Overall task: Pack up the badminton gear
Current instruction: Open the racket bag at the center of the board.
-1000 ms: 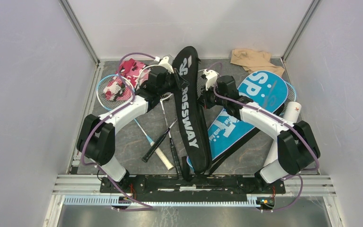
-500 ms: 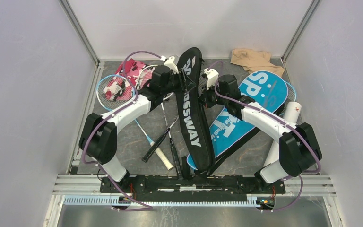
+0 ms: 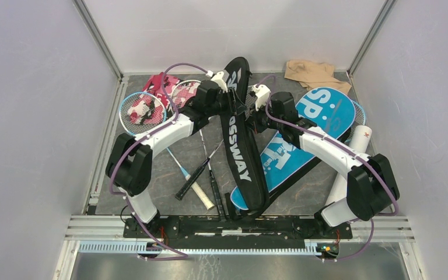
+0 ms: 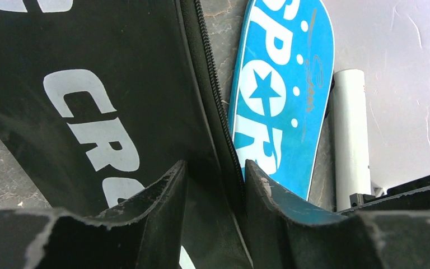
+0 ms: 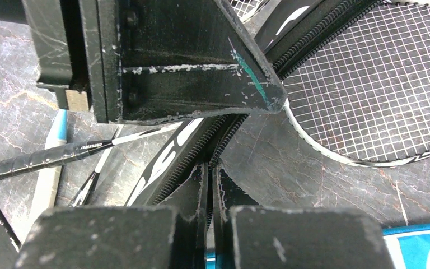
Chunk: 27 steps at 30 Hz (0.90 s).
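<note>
The black "CROSSWAY" cover (image 3: pixel 237 149) (image 4: pixel 89 84) runs from the back of the table to the front. My left gripper (image 3: pixel 233 103) (image 4: pixel 215 171) is open, its fingers straddling the cover's zipped edge near the head end. My right gripper (image 3: pixel 248 118) (image 5: pixel 210 171) is shut on the cover's zip edge (image 5: pixel 224 134) from the other side. A white-framed racket head (image 5: pixel 369 84) lies just beyond it. The blue "SPORT" cover (image 3: pixel 306 131) (image 4: pixel 280 95) lies right of the black one, and the white tube (image 3: pixel 356 146) (image 4: pixel 350 129) lies to its right. A blue-framed racket (image 3: pixel 140 111) and two dark rackets (image 3: pixel 201 169) lie at the left.
A pink camouflage cloth (image 3: pixel 162 86) lies at the back left under my left arm. A beige cloth (image 3: pixel 315 73) sits in the back right corner. Walls close the table (image 3: pixel 163 169) in on three sides. My left gripper's finger (image 5: pixel 190 61) fills the top of the right wrist view.
My left gripper has opened and shifted right along the black cover. The cover's head end has shifted slightly to the right. My right gripper stays shut on the zip edge.
</note>
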Tool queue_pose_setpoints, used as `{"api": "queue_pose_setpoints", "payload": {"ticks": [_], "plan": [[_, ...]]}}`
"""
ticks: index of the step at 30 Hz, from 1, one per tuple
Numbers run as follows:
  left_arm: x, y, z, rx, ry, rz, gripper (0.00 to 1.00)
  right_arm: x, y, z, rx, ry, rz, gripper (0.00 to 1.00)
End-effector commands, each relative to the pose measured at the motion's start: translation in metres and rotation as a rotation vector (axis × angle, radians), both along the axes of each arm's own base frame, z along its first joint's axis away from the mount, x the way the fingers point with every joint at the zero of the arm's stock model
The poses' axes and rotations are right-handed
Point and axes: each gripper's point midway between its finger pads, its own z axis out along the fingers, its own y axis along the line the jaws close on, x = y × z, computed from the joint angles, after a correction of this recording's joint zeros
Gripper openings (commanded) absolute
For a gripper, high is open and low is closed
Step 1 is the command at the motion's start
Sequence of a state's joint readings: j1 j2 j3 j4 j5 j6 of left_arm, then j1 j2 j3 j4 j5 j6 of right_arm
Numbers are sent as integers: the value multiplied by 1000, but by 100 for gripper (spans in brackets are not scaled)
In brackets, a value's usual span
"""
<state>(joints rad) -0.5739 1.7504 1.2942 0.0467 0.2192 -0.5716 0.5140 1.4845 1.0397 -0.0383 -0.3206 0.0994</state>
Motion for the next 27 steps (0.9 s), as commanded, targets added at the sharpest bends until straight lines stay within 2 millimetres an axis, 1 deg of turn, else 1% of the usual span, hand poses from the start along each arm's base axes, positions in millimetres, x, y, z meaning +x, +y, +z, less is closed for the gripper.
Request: {"api": "queue_pose_setpoints", "payload": {"ticks": [1, 7, 9, 13, 16, 21, 23, 27], "plan": [[3, -3, 18, -14, -53, -6, 45, 6, -4, 28, 13, -87, -9, 0], [-2, 0, 26, -35, -83, -23, 38, 7, -10, 24, -8, -87, -29, 0], [-3, 1, 27, -43, -85, -27, 32, 7, -12, 25, -8, -89, -32, 0], [-5, -1, 28, -62, -82, -50, 28, 7, -13, 26, -7, -92, -33, 0], [-6, -1, 29, -70, -79, -58, 19, 7, -15, 27, -10, -98, -37, 0], [-9, 0, 34, -124, -72, -85, 18, 6, -18, 26, -13, -102, -41, 0], [-10, 0, 34, -140, -66, -92, 13, 5, -18, 25, -13, -101, -41, 0], [-10, 0, 37, -149, -66, -97, 7, 6, -20, 26, -20, -108, -45, 0]]}}
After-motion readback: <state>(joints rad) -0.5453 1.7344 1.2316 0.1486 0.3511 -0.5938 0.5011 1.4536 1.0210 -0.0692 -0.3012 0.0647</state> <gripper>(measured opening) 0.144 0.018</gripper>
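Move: The racket bag's zipper edge already runs between the left hand's open fingers, about 1 cm below their middle. Flat on the table some 18 cm down, the blue bag's middle is about 22 cm right and 13 cm back from the left hand, and the white-framed racket's head 6 cm right and 4 cm ahead. From the right hand, already shut on the opening, the left hand's stretch of zipper edge is about 5 cm ahead and 3 cm left, nearly level. Left fingers close on the bag's zipper edge, easing 1 cm back; right keeps pinching, drawing 1 cm right. ##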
